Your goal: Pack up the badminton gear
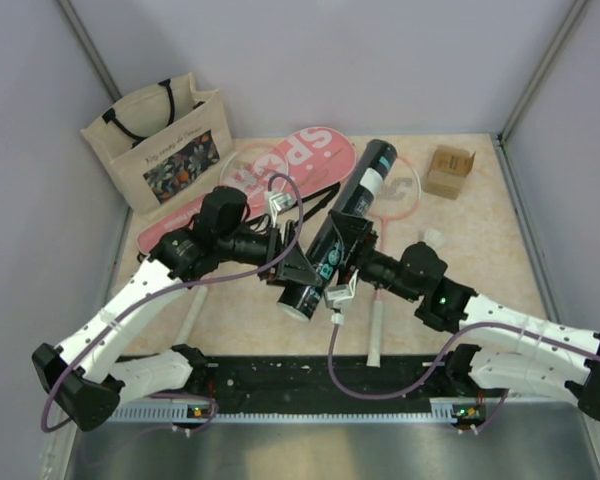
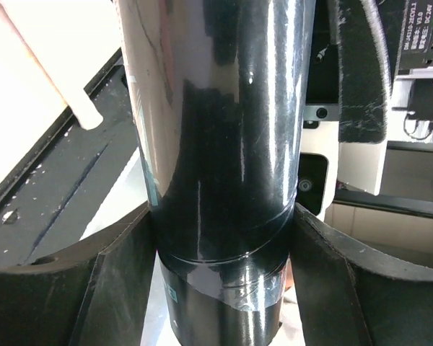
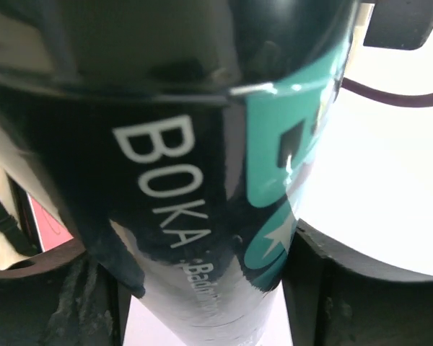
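Observation:
The dark tube slants above the table middle, its white end toward the arms. My left gripper is opening around its lower end, and in the left wrist view the tube fills the gap between both fingers. My right gripper grips it just above, and the "BOKA" tube sits tight between the fingers. A pink-framed racket lies under the tube with its white handle pointing at me. The pink "SPORT" cover lies behind. A second white handle shows at the left.
A beige floral tote bag stands at the back left. At the back right sits a small cardboard box. A small white thing lies by the right arm. Grey walls close in both sides of the table.

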Tool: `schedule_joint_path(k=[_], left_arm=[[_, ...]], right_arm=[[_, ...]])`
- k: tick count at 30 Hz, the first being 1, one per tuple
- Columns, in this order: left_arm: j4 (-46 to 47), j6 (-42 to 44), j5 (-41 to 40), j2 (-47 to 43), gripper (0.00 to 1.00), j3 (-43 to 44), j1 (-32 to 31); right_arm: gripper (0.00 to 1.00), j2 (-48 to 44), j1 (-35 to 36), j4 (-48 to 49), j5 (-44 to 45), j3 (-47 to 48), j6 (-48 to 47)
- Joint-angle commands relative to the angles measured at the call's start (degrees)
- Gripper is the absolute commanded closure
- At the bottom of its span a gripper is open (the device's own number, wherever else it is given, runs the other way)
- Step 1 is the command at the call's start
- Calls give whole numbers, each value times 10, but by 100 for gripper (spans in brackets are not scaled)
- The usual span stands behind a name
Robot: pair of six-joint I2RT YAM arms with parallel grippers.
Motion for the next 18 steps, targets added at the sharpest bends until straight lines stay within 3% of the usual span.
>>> schedule_joint_path(k=[1,5,9,12,18], left_arm=[[-74,128,-73,-1,25,83,9],[-126,217,-284,-12,8,150,9],[-91,260,-476,-54,1,166,9],[-50,280,-541,-93,3,165,10],[-43,345,-542,-154,6,171,9]], right_arm=[[48,-3,6,47,-6,22,76],[62,5,6,-12,25,69,258],[62,17,7,-15,68,82,337],[64,29,6,-64,80,115,389],[76,60,7,-146,67,169,575]])
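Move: The left gripper holds the shuttlecock tube near its near end. The tube's middle is about 10 cm ahead and 6 cm to this hand's right, level with it, inside the right gripper's fingers. Of the two shuttlecocks on the table, some 27 cm below, one lies about 15 cm straight ahead of the left hand, the other 21 cm ahead and 5 cm left. The red racket case is roughly 37 cm ahead and 16 cm left of that hand. Open the left gripper wide to let go of the tube, and carry it forward, left and up, about 10 cm each way, swinging the fingers from pointing right to pointing forward and right. Keep the right grip on the tube's middle, sink some 2.5 cm and turn the wrist about 40 degrees, tipping the far end down and the near end up. ##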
